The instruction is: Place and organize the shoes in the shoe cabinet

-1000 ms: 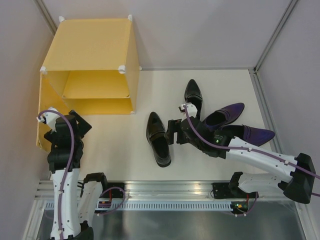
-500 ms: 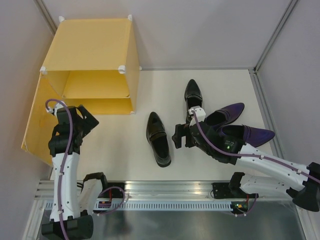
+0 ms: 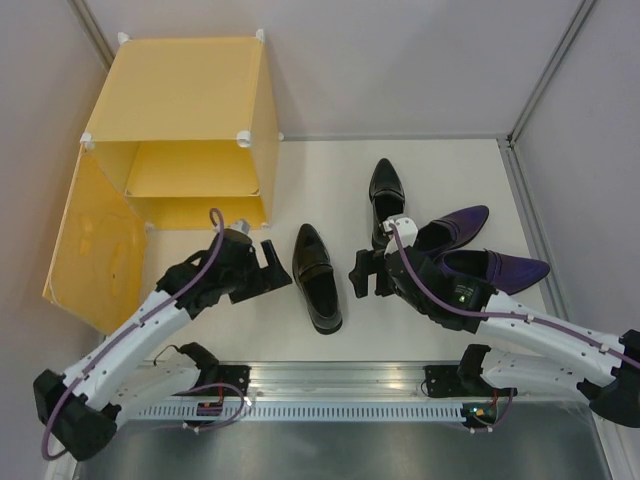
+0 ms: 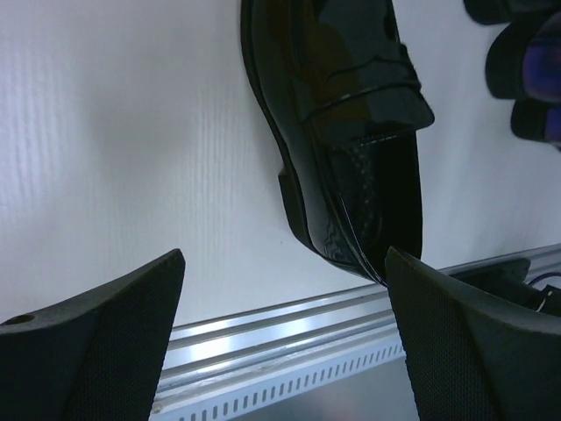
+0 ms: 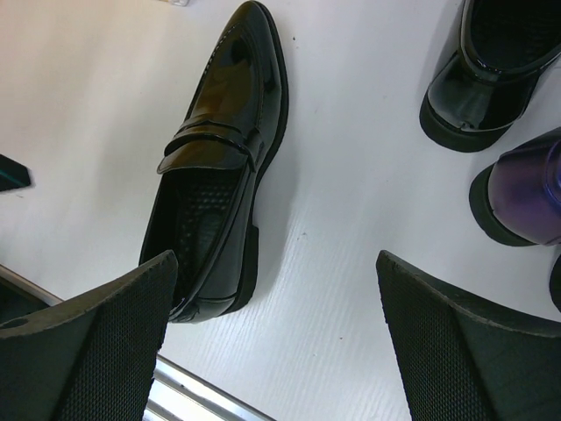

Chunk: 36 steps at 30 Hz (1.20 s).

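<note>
The yellow-orange shoe cabinet [image 3: 185, 110] stands at the back left, its door [image 3: 95, 245] swung open to the left and its shelf bare. One black shoe [image 3: 316, 277] lies mid-table, toe pointing away. My left gripper [image 3: 270, 262] is open just left of it; the left wrist view shows the shoe [image 4: 351, 132] ahead of the open gripper [image 4: 285, 333]. My right gripper [image 3: 362, 272] is open just right of it, and the shoe [image 5: 215, 167] also shows in the right wrist view. The second black shoe [image 3: 386, 195] and two purple shoes [image 3: 455, 228] [image 3: 500, 268] lie further right.
A metal rail [image 3: 330, 385] runs along the table's near edge. Grey walls close in the back and both sides. In the right wrist view the second black shoe's heel [image 5: 491, 61] and a purple shoe's heel [image 5: 526, 193] sit at the right.
My left arm has swung from the cabinet door across to the right, ending beside the middle black shoe. The door has opened wider. My right gripper has shifted slightly right.
</note>
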Each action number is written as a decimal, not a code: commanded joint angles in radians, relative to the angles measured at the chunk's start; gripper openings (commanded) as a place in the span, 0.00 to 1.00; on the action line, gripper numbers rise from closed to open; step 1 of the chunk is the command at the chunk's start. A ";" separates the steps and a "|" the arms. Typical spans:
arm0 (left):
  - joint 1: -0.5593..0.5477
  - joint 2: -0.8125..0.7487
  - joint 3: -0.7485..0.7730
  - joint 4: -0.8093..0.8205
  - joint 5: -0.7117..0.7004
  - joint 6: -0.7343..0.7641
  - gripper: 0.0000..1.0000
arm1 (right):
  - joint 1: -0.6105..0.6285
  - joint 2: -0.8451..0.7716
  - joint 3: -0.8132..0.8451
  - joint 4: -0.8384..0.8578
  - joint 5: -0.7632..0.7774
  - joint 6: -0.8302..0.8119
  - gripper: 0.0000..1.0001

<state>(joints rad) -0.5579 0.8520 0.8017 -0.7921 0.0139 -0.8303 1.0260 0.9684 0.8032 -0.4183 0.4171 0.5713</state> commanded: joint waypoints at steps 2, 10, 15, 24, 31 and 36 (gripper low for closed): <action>-0.183 0.154 0.004 0.119 -0.176 -0.214 0.96 | 0.006 -0.028 -0.010 0.006 0.032 0.010 0.98; -0.298 0.416 0.022 0.246 -0.261 -0.317 0.85 | 0.006 -0.062 -0.025 -0.010 0.043 0.025 0.98; -0.298 0.498 0.007 0.298 -0.305 -0.369 0.77 | 0.006 -0.089 -0.053 -0.013 0.046 0.038 0.98; -0.295 0.420 -0.079 0.288 -0.384 -0.404 0.12 | 0.006 -0.108 -0.064 -0.028 0.054 0.047 0.98; -0.217 0.204 -0.131 0.107 -0.474 -0.385 0.02 | 0.006 -0.109 -0.059 -0.022 0.046 0.048 0.98; -0.094 0.044 -0.128 0.015 -0.505 -0.308 0.02 | 0.006 -0.114 -0.058 -0.027 0.042 0.048 0.97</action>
<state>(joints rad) -0.7059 0.9768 0.6491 -0.7551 -0.4145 -1.1828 1.0260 0.8703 0.7410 -0.4427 0.4469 0.6086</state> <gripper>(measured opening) 0.042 0.976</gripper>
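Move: The placed black shoe has its middle roughly 10 cm to the left hand's right, 3 cm ahead and 11 cm below. The cabinet's right front corner is some 18 cm ahead of this hand, 3 cm to its left, 14 cm down; the second black shoe stands about 23 cm ahead and 28 cm to its right. From the idle right hand, the placed shoe lies around 11 cm left, 3 cm ahead and 14 cm below. The left fingers pinch the placed shoe's left side wall beside the opening, just behind the strap: wide open, the hand sinks about 9 cm while moving 7 cm right and slightly forward, then shuts. Keeping the pinch, it carries the shoe some 10 cm back to the left, rising about 2 cm and turning counter-clockwise. ##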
